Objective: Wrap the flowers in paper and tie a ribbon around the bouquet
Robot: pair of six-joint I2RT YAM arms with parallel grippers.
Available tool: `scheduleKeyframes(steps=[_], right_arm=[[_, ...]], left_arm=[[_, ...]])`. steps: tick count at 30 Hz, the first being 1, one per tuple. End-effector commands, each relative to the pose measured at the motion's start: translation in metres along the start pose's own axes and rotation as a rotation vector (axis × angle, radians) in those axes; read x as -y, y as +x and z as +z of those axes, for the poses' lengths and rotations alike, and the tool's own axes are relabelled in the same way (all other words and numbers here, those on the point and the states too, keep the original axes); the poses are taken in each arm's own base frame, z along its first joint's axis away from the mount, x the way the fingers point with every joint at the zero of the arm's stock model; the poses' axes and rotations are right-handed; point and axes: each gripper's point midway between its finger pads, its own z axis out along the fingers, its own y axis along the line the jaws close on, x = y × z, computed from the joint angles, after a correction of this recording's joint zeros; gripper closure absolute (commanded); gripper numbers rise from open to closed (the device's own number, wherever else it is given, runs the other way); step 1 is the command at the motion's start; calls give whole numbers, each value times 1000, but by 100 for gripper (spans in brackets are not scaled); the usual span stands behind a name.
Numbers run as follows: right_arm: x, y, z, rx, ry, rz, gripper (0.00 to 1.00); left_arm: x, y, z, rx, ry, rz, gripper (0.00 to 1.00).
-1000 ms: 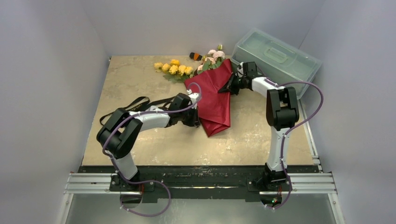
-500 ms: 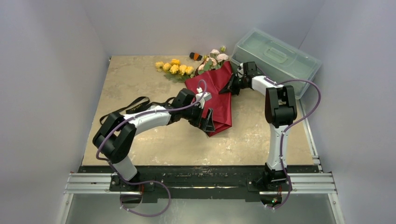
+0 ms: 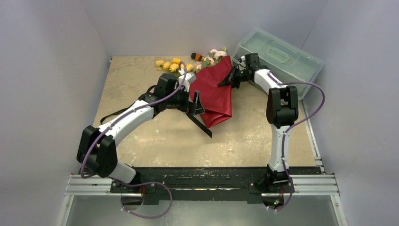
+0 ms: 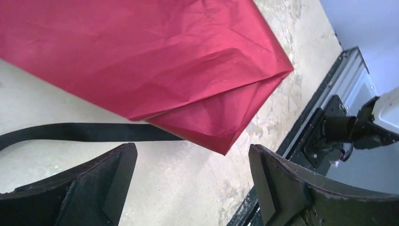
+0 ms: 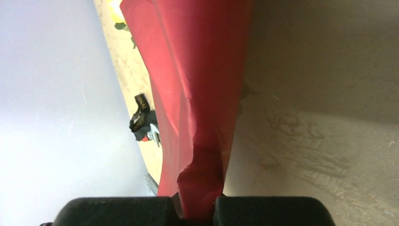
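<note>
The dark red paper (image 3: pixel 214 92) lies folded in a long cone at mid-table, and its pointed lower corner (image 4: pixel 221 149) hangs in front of my left wrist camera. Yellow and pink flowers (image 3: pixel 171 66) stick out at its far end. My right gripper (image 3: pixel 234 77) is shut on the paper's right edge (image 5: pixel 202 179). My left gripper (image 3: pixel 197 110) stands wide open beside the paper's left edge, its jaws (image 4: pixel 190 155) holding nothing over bare table. The black ribbon (image 4: pixel 94 132) lies flat on the table and runs under the paper corner; it trails off to the left (image 3: pixel 117 113).
A clear plastic lidded box (image 3: pixel 277 56) stands at the back right, close behind my right arm. A small orange and black object (image 3: pixel 196 56) lies by the back wall. The metal rail (image 3: pixel 202 181) runs along the table's near edge.
My left gripper has opened and let go of the paper, then risen beside the paper's left edge. The right gripper keeps its hold and has moved slightly farther back.
</note>
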Motion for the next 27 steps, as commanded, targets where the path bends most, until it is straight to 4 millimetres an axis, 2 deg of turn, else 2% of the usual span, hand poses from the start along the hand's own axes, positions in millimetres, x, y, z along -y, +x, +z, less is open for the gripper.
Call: scheduleKeyframes(steps=[1,3,6,8,11,14,17,22,25,27], right_arm=[[-24,-51,-25,146,-69,-45,100],[-21,-47,-23,142,-64,-38,100],[-18,-38,-16,130,-66,-36,100],[-14,-31,-10,117,-60,-34,100],[-13,-24,-3,103,-54,-38,100],[-16,-17,3,92,-51,-45,100],[-22,-8,9,80,-48,-51,100],[-30,1,19,71,-56,-43,100],[-32,6,26,61,-61,-39,100],[-34,6,27,62,-65,-33,100]], left_arm=[[-13,-30,-24,102,-88,6,5],[-30,-34,-30,124,-171,-15,7],[-67,-38,-38,150,-352,-63,7],[-94,-48,-44,195,-463,-120,6],[-120,-70,-44,288,-561,-177,1],[-146,-89,-43,372,-653,-249,0],[-167,-103,-30,434,-643,-335,0],[-197,-111,7,473,-552,-429,0],[-208,-118,29,509,-427,-481,0],[-218,-118,40,507,-416,-512,0]])
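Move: The left hand, open, goes for the red paper's left edge by the flowers, about 22 cm ahead, 3 cm to its left and 15 cm below. The yellow roses lie about 9 cm beyond that edge and 6 cm left of it; the black ribbon is almost straight under the hand, some 17 cm down. The right hand holds the paper's right edge, with the left edge about 15 cm to its left, 3 cm ahead and 8 cm lower, and the pink roses some 16 cm ahead, 6 cm left. Forward by about 20 cm and left by about 10, the open left hand swings away from the ribbon to the paper's left edge beside the flowers, turning some 45 degrees counter-clockwise until its fingers point forward and down, and sinking mostly near the end. The right hand keeps its pinch on the paper's right edge and, after a slight lift, eases left about 3 cm. ##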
